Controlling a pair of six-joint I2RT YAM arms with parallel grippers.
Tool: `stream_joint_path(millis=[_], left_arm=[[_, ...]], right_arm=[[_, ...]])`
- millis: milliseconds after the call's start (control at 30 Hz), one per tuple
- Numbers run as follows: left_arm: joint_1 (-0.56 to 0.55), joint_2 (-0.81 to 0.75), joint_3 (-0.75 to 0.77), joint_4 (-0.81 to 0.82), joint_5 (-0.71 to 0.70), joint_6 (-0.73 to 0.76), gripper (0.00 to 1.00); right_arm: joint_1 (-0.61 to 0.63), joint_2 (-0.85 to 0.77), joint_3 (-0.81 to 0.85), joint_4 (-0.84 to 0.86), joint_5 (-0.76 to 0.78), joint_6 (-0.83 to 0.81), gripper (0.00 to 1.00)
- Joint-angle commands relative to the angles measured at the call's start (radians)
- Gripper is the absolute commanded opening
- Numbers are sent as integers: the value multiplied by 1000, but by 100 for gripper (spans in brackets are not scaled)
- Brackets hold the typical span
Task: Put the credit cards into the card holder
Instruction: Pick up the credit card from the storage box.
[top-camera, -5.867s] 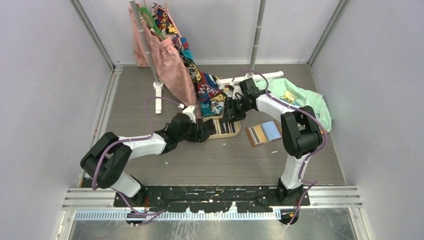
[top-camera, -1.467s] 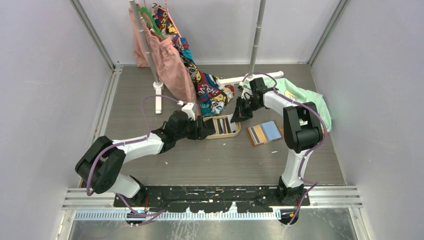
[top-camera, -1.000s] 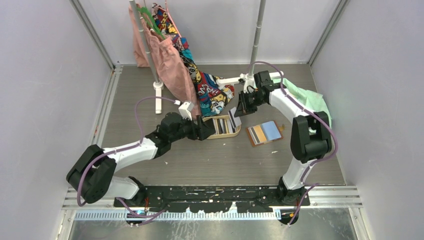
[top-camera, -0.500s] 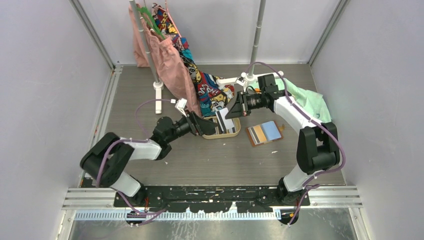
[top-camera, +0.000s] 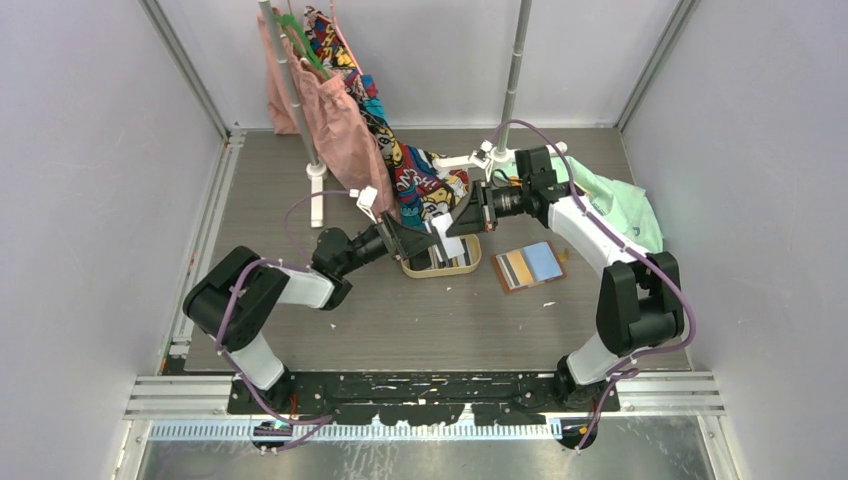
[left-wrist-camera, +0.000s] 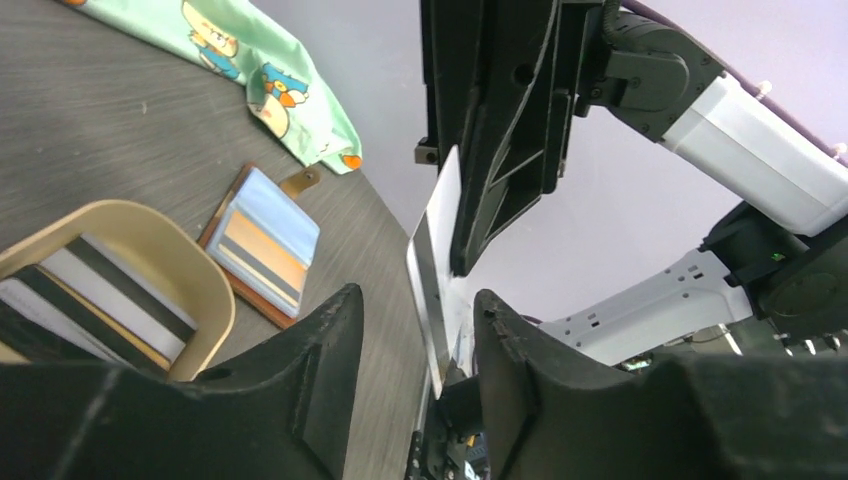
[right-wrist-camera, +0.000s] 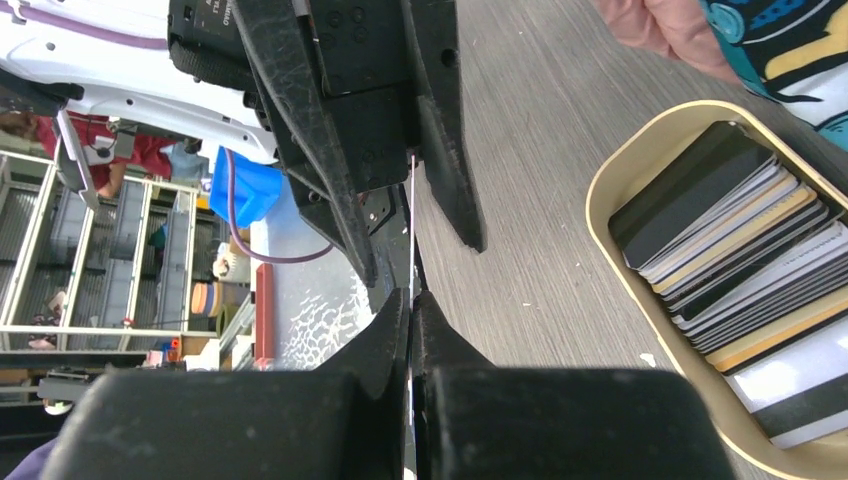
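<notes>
My right gripper (top-camera: 465, 220) is shut on one white credit card (top-camera: 449, 243), held on edge above the oval tan tray (top-camera: 472, 266). The left gripper (top-camera: 425, 240) faces it, jaws open on either side of that card (left-wrist-camera: 432, 290) with a gap each side. In the right wrist view the card (right-wrist-camera: 411, 225) shows as a thin line between the left fingers (right-wrist-camera: 450, 170). Several more credit cards (right-wrist-camera: 735, 240) lie stacked in the tray (right-wrist-camera: 610, 235). The card holder (top-camera: 530, 267) lies open on the table right of the tray, with blue and yellow cards in its pockets (left-wrist-camera: 262, 240).
A clothes rack with a pink garment (top-camera: 340, 125) and a patterned one (top-camera: 420, 185) stands behind the tray. Green printed cloth (top-camera: 615, 205) lies at the back right. A white rack pole (top-camera: 515, 70) rises behind the right arm.
The right gripper lifted the card from the tray and swung it left toward the left gripper. The left arm rose and turned to meet it; its jaws now straddle the card and have narrowed.
</notes>
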Motion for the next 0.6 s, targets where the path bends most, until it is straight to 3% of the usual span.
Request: stream_joint_path(millis=[0,67,133,167,267,367,500,567], left_arm=[[4,-2,43,87,42,-13,35],[4,2,51,87,56,-13,29],[4,8,59,87,74,-12,4],[4,8,58,87,78,-10,0],[10,0,35,87,66,15,0],[31,-3,-18,87,51,21,0],[42,-2,-72,76,19,35,0],[43,-8,-82,40,3,47,0]], right_arm=[[14,-28,7,10,-29,-34,1],[18,-26,8,-5,-28,-46,1],[20,-26,12,-26,-16,-72,2],[20,-23,19,-55,0,-97,10],[18,-25,86,-281,113,-339,31],[-5,-53,151,-446,243,-574,37],[-30,-187,35,-372,551,-763,45],[-30,-239,-66,-298,697,-908,54]])
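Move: The white card, still gripped by the right hand, has its middle about 3 cm to the right and 1 cm ahead of the open left fingers, at their height. The storage box lies some 5 cm ahead of the left hand, 3 cm to its right and 16 cm below; the card holder is roughly 23 cm to its right, 1 cm ahead and 18 cm below. From the right hand, the card's middle is about 2 cm left and 1 cm back, and the card holder some 18 cm right. Holding nearly still above the storage box, the left fingers close from half open to pinch the white card; then the right fingers open and let go. The right hand draws off about 5 cm to the right and 3 cm down, its fingertips tipping down some 30 degrees, while the left hand sinks a few centimetres and eases left, keeping the card. ##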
